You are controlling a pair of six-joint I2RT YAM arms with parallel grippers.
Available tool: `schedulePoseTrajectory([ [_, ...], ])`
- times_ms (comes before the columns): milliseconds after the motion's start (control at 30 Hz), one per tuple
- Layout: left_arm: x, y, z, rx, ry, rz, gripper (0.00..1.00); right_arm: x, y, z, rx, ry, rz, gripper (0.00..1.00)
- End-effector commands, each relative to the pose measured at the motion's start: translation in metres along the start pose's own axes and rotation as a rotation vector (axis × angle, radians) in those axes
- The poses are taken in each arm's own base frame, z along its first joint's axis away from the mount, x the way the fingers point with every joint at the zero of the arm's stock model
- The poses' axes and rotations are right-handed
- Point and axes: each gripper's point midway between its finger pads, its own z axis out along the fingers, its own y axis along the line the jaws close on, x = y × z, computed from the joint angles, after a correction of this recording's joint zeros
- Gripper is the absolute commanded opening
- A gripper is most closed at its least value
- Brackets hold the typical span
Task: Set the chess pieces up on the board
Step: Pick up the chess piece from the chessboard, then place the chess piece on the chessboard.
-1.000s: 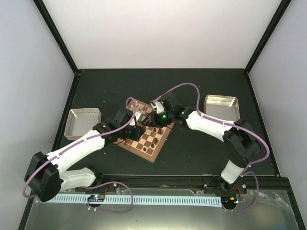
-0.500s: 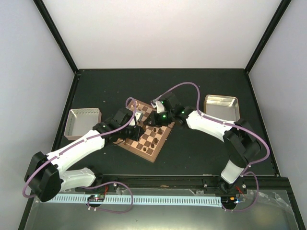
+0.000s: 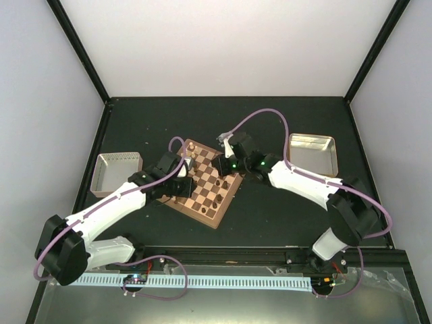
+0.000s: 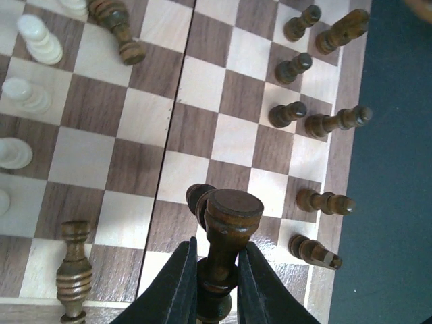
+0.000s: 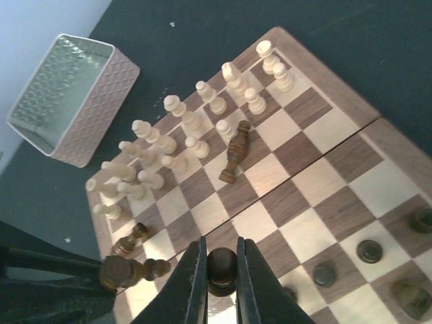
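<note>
The board lies turned at an angle in the middle of the black table. Cream chess pieces crowd its far-left side, and dark ones stand along the near-right edge. My left gripper is shut on a tall dark piece, held base-outward above the board's near corner. My right gripper is shut on a small dark pawn over the middle squares. One dark piece lies on its side beside the cream rows. From above, the left gripper and right gripper hang over opposite sides of the board.
A white plastic basket sits left of the board and a metal tray to its right. The basket stands close to the cream pieces. A dark piece stands at the board's edge near my left fingers.
The right gripper has gone from partly open to shut on the dark pawn, and its arm has shifted. The left arm has moved slightly left, still holding its piece.
</note>
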Motion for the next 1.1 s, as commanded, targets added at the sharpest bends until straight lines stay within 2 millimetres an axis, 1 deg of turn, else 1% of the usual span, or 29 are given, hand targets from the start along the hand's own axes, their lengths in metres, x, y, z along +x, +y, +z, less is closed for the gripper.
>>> schedulePoseTrajectory([
  [0,0.003,0.007,-0.005,-0.011,0.011,-0.076,0.01,-0.002,-0.010,-0.012,0.166,-0.059,-0.220,0.06],
  [67,0.002,0.006,-0.006,-0.001,0.010,-0.094,0.01,0.008,-0.003,-0.011,0.170,-0.045,-0.265,0.06],
  [167,0.001,0.009,-0.007,-0.002,0.008,-0.116,0.02,0.028,0.009,-0.005,0.163,0.002,-0.318,0.07],
  [400,0.009,0.018,-0.007,0.011,0.041,-0.150,0.02,0.071,0.031,0.014,0.151,0.100,-0.390,0.07],
  [467,0.010,0.019,-0.009,0.018,0.049,-0.144,0.02,0.082,0.033,0.022,0.153,0.130,-0.393,0.07],
  [533,0.011,0.020,-0.010,0.027,0.054,-0.142,0.02,0.091,0.029,0.028,0.171,0.159,-0.393,0.07],
  [600,0.011,0.018,-0.010,0.046,0.058,-0.140,0.02,0.098,0.024,0.032,0.188,0.179,-0.396,0.07],
  [767,0.010,0.014,-0.008,0.077,0.058,-0.121,0.01,0.113,0.018,0.039,0.193,0.231,-0.431,0.09],
  [900,0.011,0.013,-0.005,0.083,0.072,-0.124,0.02,0.117,0.018,0.039,0.196,0.261,-0.456,0.11],
  [1067,0.007,0.011,-0.004,0.091,0.063,-0.123,0.02,0.122,0.023,0.038,0.160,0.288,-0.475,0.11],
])
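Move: Back from the right hand by about 9 cm, 2 cm to its left and some 11 cm below lies the empty pawn-row square that its dark pawn is taken to. The corner pawn stands about 2 cm back and 1 cm left of that square, a back-row piece 2 cm right and 1 cm back of it, another pawn 6 cm farther out and 4 cm right. From the left hand the square is level, 5 cm right and 7 cm down. Carrying its pinched dark pawn, the right hand swings back about 8 cm towards the near edge of the board, easing left, then sinks about 9 cm over the gap beside the corner pawn, fingers tipping some 20 degrees steeper and turning slightly counter-clockwise. The left hand keeps its own dark piece and draws about 2 cm left, away from that gap. ##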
